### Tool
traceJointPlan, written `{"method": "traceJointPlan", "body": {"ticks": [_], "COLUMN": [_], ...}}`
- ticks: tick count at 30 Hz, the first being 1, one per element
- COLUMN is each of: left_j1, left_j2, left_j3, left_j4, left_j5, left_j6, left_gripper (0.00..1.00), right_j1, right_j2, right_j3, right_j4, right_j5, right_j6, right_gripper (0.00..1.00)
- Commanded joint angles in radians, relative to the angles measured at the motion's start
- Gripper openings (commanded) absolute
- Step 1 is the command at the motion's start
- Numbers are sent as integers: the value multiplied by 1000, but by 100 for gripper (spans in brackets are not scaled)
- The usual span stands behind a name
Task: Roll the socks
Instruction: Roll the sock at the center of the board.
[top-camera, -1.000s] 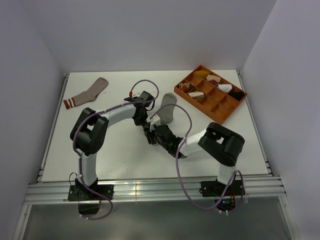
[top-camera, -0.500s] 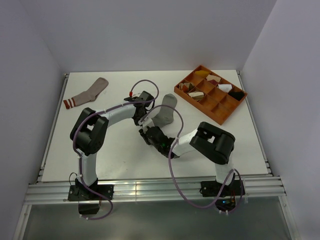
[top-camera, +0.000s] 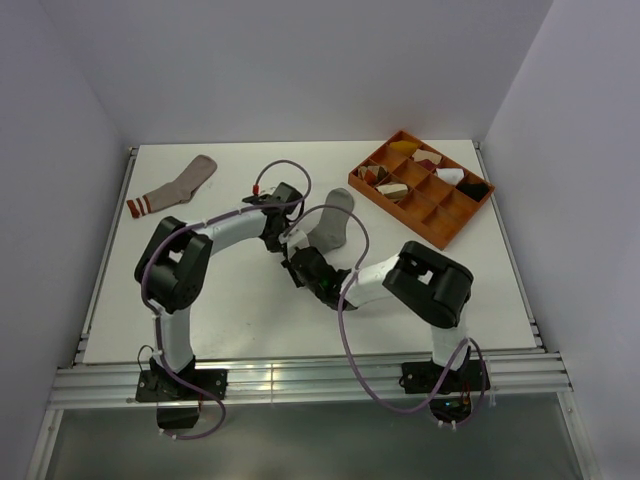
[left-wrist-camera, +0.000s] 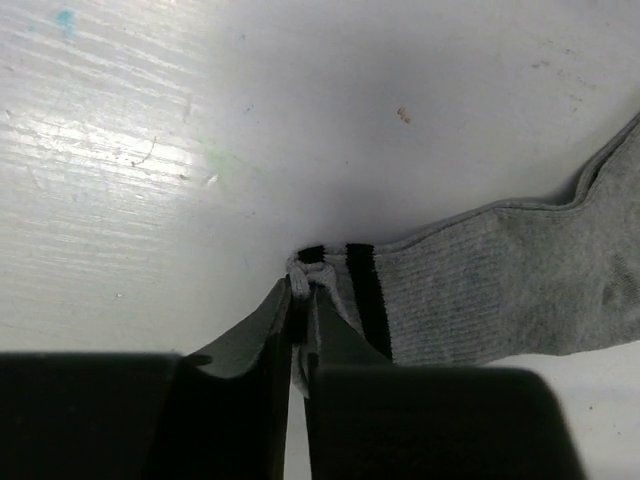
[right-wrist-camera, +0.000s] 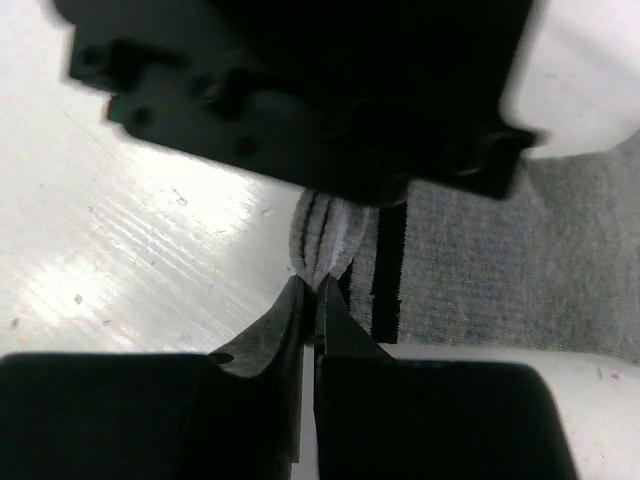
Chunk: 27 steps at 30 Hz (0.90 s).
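A grey sock (top-camera: 331, 222) with dark cuff stripes lies mid-table, toe pointing away from the arms. My left gripper (left-wrist-camera: 303, 290) is shut on the bunched edge of the grey sock (left-wrist-camera: 500, 290) at its cuff. From the near side, my right gripper (right-wrist-camera: 313, 287) is shut on the same cuff of the grey sock (right-wrist-camera: 490, 270), pinching folded cloth; the left gripper's black body looms just above it. Both grippers meet at the cuff (top-camera: 296, 250). The pinkish-tan sock (top-camera: 175, 186) with red and white stripes lies flat at the far left.
An orange divided tray (top-camera: 440, 225) with small cloth bundles stands at the far right. Purple cables loop over both arms. White walls close the table on the left, back and right.
My right gripper has shut on the sock's cuff. The left gripper stays at the cuff, still pinching its edge.
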Motion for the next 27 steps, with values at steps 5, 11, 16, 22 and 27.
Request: {"method": "traceJointPlan", "body": {"ticks": [5, 11, 16, 22, 27], "left_j1": [28, 91, 129, 129, 90], "left_j2": [-139, -291, -458, -537, -563], "left_j3": [-106, -169, -316, -500, -606], "left_j4": [89, 195, 381, 578, 689], "left_j5": [-10, -34, -39, 76, 73], "left_j6": [-82, -122, -136, -151, -173], "left_gripper": [48, 65, 68, 68, 64], "right_j1": [-123, -178, -270, -359, -431], "right_j2": [-64, -70, -72, -58, -21], "right_j3": [-3, 6, -23, -61, -113], "right_j4": [-119, -143, -81, 6, 112], "right_j5": [-298, -456, -653, -818, -915], "right_j6": [160, 215, 338, 512, 706], "right_gripper": [0, 0, 0, 0, 0]}}
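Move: The two shut grippers pinch the sock's rolled cuff from opposite ends: the cuff's middle is about 2 cm back from the left hand, level sideways, and about 2 cm ahead of the right hand, level sideways, both at table height. From the right hand the sock's toe lies some 18 cm ahead and 13 cm right, the compartment tray about 21 cm ahead and 36 cm right. The striped brown sock lies some 17 cm ahead and 34 cm left of the left hand. Left releases the cuff, rises leftward some 11 cm, dips; right, still pinching, rolls 50 degrees and draws right. ##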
